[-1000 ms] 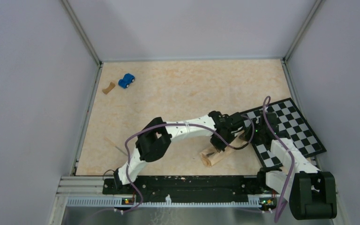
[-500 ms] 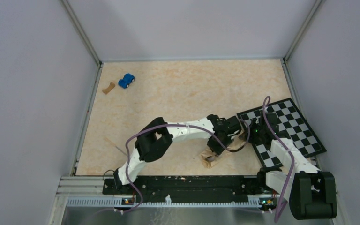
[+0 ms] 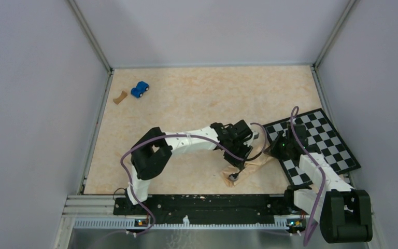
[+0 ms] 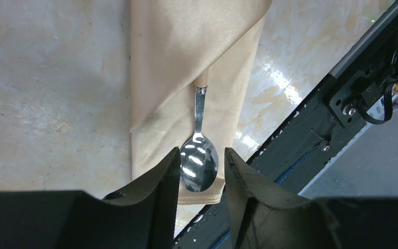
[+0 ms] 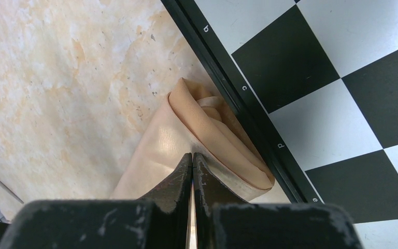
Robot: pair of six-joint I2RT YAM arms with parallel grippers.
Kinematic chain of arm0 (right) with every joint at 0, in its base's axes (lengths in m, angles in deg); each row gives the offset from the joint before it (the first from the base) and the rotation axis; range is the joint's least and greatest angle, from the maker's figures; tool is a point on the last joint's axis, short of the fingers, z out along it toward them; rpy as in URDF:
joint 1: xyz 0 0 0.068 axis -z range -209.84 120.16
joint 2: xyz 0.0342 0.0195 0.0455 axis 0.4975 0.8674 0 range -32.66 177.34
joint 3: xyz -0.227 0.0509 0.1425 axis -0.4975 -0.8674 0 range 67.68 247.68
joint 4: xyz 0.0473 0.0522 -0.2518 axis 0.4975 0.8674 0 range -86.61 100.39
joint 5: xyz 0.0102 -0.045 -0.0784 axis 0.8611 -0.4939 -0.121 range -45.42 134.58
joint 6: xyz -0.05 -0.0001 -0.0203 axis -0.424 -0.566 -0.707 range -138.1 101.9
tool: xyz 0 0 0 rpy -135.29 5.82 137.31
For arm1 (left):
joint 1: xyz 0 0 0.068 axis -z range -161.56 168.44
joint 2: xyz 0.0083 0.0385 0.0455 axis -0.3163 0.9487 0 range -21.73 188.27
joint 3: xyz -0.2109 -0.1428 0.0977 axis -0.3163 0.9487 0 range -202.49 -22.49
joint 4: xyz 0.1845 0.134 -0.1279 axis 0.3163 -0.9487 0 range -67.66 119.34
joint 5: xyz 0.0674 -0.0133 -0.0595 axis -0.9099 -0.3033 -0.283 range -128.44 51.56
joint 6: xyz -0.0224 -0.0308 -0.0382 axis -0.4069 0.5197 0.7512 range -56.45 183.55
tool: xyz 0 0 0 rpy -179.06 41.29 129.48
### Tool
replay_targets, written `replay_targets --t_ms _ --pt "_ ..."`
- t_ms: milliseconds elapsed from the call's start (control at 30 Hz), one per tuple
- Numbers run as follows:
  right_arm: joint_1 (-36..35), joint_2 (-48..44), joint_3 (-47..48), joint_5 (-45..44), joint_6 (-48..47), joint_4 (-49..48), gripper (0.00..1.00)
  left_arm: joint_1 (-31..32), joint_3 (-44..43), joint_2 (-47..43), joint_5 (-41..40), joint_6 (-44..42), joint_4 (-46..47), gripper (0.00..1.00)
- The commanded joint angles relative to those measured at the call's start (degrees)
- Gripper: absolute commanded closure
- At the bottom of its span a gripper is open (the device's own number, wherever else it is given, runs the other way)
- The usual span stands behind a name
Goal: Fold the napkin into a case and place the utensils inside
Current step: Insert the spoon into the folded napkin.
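Note:
The napkin (image 4: 186,57) lies folded into a narrow tan case (image 3: 254,165) beside the checkerboard. A silver spoon (image 4: 199,163) sits in it, handle tucked under the fold and bowl (image 3: 232,178) sticking out at the near end. My left gripper (image 4: 202,155) hovers open just above the spoon's bowl, with a finger (image 4: 158,181) on each side and no grip on it. My right gripper (image 5: 192,155) is shut, its tips resting on the far end of the napkin (image 5: 160,140) with nothing between them. From above, the left gripper (image 3: 240,157) and right gripper (image 3: 273,152) flank the case.
The black-and-white checkerboard (image 3: 321,140) lies at the right, its edge (image 5: 238,88) touching the napkin. A blue toy car (image 3: 140,89) and a small brown scrap (image 3: 119,97) sit at the far left. The black base rail (image 4: 311,129) runs just past the spoon.
My left gripper opened, let go, and stayed over the napkin. The napkin case settled flatter, with the spoon's bowl now showing at its near end. The right gripper stayed put.

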Motion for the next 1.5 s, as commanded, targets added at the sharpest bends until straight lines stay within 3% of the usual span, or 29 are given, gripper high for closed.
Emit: replay_targets --t_ms 0,700,1133,1467 --pt "0.3 -0.6 0.1 0.3 -1.1 -1.2 1.00 0.5 -0.1 0.0 -0.6 0.6 4.9 0.58" --pt "0.3 -4.1 3.3 -0.1 -0.6 3.0 1.00 3.2 -0.5 4.7 -4.3 -0.8 5.7 0.68" --pt "0.4 -10.6 3.4 -7.9 6.1 12.5 1.00 4.6 -1.1 5.9 -8.2 -1.8 4.7 0.82" --pt "0.3 -8.6 -0.1 -8.5 5.2 8.9 1.00 5.5 -2.3 7.1 -9.9 -3.1 3.4 0.83"
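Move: The bare metal neck of the spoon lies about 4 cm below the left hand, some 2 cm to its right and 1 cm back, with the bowl 4 cm back and 4 cm below the hand. The folded napkin's middle is some 6 cm right and 2 cm ahead, the chessboard's about 30 cm right and 9 cm ahead. From the right hand the spoon neck lies roughly 12 cm left, 7 cm back. The left hand edges just over 1 cm right above the spoon, then sinks about 3.5 cm onto its neck just beyond the bowl, the half-open fingers closing from both sides to pinch the neck while their tips swing slightly forward. After waiting still, the right hand, fingers shut, lifts off the napkin's far end by about 3 cm, then draws back and right about 2 cm each, sinking a little and turning clockwise some 8 degrees. ##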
